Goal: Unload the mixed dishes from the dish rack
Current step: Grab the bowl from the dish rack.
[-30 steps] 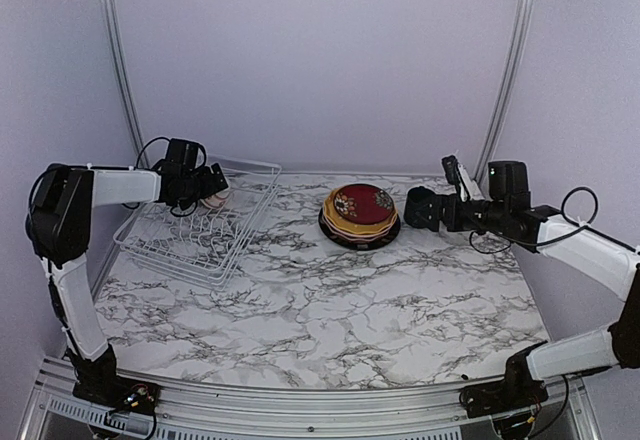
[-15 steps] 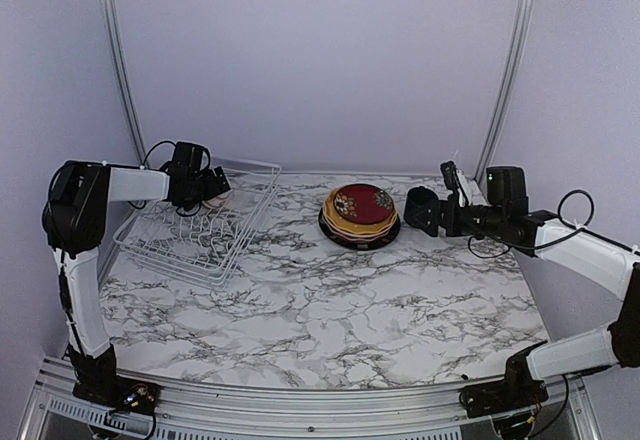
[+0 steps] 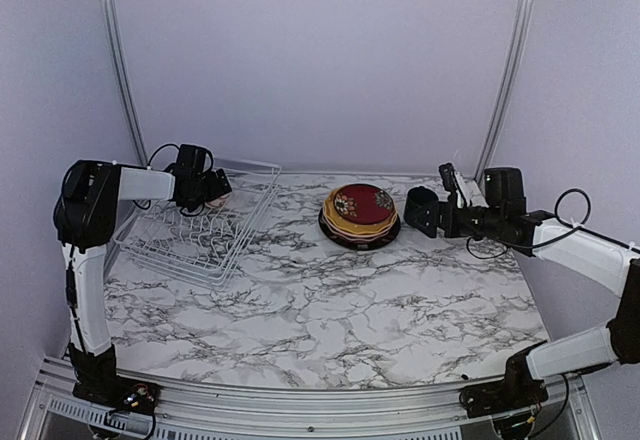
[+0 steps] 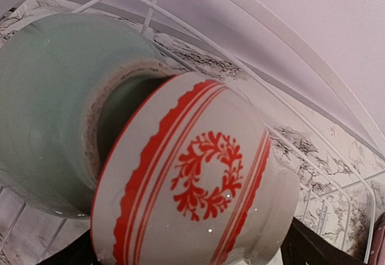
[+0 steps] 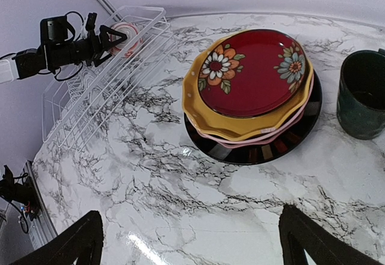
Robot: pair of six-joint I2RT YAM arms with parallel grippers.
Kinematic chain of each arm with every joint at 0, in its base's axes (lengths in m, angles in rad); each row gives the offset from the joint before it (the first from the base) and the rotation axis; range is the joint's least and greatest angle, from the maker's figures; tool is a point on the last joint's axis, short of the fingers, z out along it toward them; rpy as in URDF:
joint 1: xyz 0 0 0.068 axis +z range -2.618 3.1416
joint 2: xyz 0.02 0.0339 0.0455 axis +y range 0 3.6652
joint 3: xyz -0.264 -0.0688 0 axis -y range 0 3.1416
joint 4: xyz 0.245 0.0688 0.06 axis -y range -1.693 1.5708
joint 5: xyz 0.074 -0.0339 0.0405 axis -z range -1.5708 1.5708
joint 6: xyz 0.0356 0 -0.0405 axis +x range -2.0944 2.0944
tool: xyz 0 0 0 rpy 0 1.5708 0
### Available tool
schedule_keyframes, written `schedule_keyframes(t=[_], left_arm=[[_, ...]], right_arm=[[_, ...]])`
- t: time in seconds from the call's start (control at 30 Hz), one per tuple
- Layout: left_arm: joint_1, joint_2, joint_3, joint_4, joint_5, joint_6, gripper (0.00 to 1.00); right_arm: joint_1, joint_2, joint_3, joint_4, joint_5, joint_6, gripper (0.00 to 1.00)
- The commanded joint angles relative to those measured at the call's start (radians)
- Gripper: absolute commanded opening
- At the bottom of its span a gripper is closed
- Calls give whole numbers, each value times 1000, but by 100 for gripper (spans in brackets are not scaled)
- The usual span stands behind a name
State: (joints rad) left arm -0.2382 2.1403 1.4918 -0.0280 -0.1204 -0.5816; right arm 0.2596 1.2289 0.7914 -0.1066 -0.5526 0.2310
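Observation:
The white wire dish rack stands at the table's left. At its far corner my left gripper stands open, jaws spread wide on either side of a small pale cup with red stripes and a red wreath. The cup lies tilted against a pale green bowl inside the rack. A stack of plates sits at the table's middle: black at the bottom, then pink, scalloped yellow and dark red floral. My right gripper hangs open and empty just right of the stack. A dark teal mug stands beside the plates.
Marble tabletop stretches in front of the rack and plates. Metal frame posts rise at the back left and back right against the lilac walls. The rack's upright prongs run along its length.
The left arm's elbow has swung toward the rack while its gripper stayed at the cup in the far corner. The right arm has drifted slightly.

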Motion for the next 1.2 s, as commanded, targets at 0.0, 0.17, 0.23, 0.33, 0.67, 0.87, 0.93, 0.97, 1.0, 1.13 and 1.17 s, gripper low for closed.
schedule_keyframes(t=[0.0, 0.17, 0.23, 0.33, 0.67, 0.87, 0.93, 0.97, 1.0, 1.13, 1.17], left_arm=[[7, 31, 22, 18, 31, -2, 92], [8, 32, 19, 60, 49, -3, 82], [8, 28, 13, 68, 57, -5, 73], [8, 18, 1, 79, 72, -12, 64], [8, -61, -62, 145, 117, -34, 50], [8, -121, -86, 167, 186, -32, 46], [8, -141, -100, 181, 198, -30, 44], [8, -155, -104, 186, 203, -29, 44], [8, -165, -108, 191, 207, -26, 43], [7, -205, -125, 194, 217, -7, 41], [7, -218, -132, 194, 215, 1, 41]], right_arm=[[10, 7, 2, 17, -5, -12, 99], [10, 10, 3, 18, -5, -12, 98], [9, 10, 2, 17, -6, -13, 98], [10, 9, 2, 17, -6, -13, 98], [10, 7, 18, 15, -16, -10, 98], [10, 7, 37, 12, -22, -6, 98], [10, 6, 45, 7, -24, -5, 98], [10, 6, 51, 6, -25, -7, 98], [9, 6, 56, 4, -26, -7, 98], [9, 7, 75, -6, -29, -7, 98], [10, 6, 80, -8, -30, -7, 98]])
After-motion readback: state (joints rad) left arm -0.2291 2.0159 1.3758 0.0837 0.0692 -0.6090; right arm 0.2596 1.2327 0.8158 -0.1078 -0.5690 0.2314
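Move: The red-and-white bowl lies on its side between the left hand's open fingers, its middle about 2 cm ahead, practically level with them and neither left nor right. The green bowl stands some 9 cm to the left and 4 cm ahead, a touch lower; the rack's right rail runs about 12 cm to the right, level fore and aft. From the right hand, the red-and-white bowl is roughly 65 cm left, 22 cm ahead and 12 cm lower. The left fingers close from wide open to about three-quarters and pinch the red-and-white bowl between its rim side and its foot side. After holding almost still, the hand lifts it nearly 5 cm, drawing some 2 cm right and 2 cm back, away from the green bowl, while the wrist rolls about 10 degrees, left side down, and turns slightly clockwise. ##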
